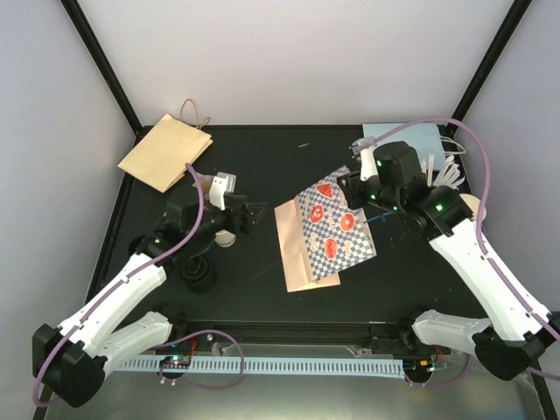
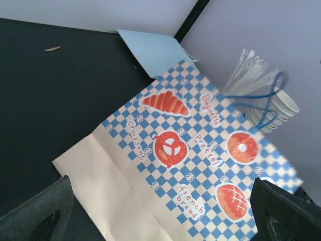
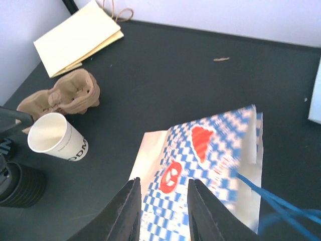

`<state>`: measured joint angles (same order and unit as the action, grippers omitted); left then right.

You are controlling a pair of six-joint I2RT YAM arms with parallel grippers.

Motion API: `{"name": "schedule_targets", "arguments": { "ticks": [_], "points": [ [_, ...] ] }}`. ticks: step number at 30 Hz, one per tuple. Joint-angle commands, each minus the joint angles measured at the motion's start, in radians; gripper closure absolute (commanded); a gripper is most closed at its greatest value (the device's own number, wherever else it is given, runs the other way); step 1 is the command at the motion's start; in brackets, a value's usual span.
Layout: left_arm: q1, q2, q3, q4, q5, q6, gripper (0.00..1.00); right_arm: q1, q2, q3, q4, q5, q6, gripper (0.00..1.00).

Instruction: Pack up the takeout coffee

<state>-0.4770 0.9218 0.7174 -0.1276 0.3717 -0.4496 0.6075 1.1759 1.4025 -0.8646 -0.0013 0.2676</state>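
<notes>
The takeout coffee cup [image 3: 52, 138] is white paper and stands upright on the black table beside my left arm; the top view shows it partly hidden [image 1: 226, 237]. A blue-and-white checkered paper bag [image 1: 328, 226] with red pastry prints lies flat mid-table, its blue cord handle [image 3: 273, 203] at the right end. My left gripper [image 2: 160, 221] is wide open, hovering to the left of the bag's plain end [image 2: 100, 175], and holds nothing. My right gripper [image 3: 164, 186] hangs over the bag's printed end [image 3: 210, 150], jaws slightly apart with nothing between them.
A brown pulp cup carrier [image 3: 65, 95] and a stack of black lids [image 1: 197, 273] sit near the cup. A folded kraft bag [image 1: 166, 150] lies at the back left. Stacked white cups [image 2: 278, 108], clear wrapped straws [image 2: 248, 73] and a light-blue sheet [image 2: 155, 50] are at the back right.
</notes>
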Motion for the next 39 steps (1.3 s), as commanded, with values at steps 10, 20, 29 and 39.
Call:
{"name": "schedule_targets", "arguments": {
  "ticks": [10, 20, 29, 39],
  "points": [
    [-0.15, 0.061, 0.115, 0.005, -0.033, -0.027, 0.01, 0.006, -0.127, -0.028, -0.042, 0.203, 0.019, 0.7],
    [-0.357, 0.198, 0.247, -0.052, -0.225, 0.038, 0.01, -0.092, -0.245, -0.253, -0.023, 0.208, 0.109, 0.7],
    [-0.419, 0.35, 0.358, -0.116, -0.265, 0.077, 0.01, -0.312, -0.291, -0.505, 0.124, 0.024, 0.206, 0.54],
    [-0.42, 0.334, 0.318, -0.093, -0.244, 0.099, 0.01, -0.526, -0.221, -0.653, 0.312, -0.126, 0.406, 0.43]
  ]
}}
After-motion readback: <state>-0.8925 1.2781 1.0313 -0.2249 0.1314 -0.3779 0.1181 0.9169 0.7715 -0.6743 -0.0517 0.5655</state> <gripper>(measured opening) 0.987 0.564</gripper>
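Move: The right hand goes for the printed bag's blue handle, about 12 cm to its right, 3 cm ahead and 22 cm below. The bag's middle is about 3 cm ahead, almost in line sideways, 27 cm below; straws stand 9 cm ahead and 26 cm right, the cup stack 3 cm ahead and 33 cm right. From the left hand the bag lies 5 cm ahead, 16 cm right, 21 cm below, with the single cup 3 cm ahead and 10 cm left. Rising a little first, the right hand then swings down and right, ending some 15 cm lower and 15 cm to the right, above the blue handle; its wrist turns clockwise about 35 degrees and its nearly closed fingers part to about half open. The left hand, wide open, travels right and slightly back to high over the bag's left part, touching nothing. ##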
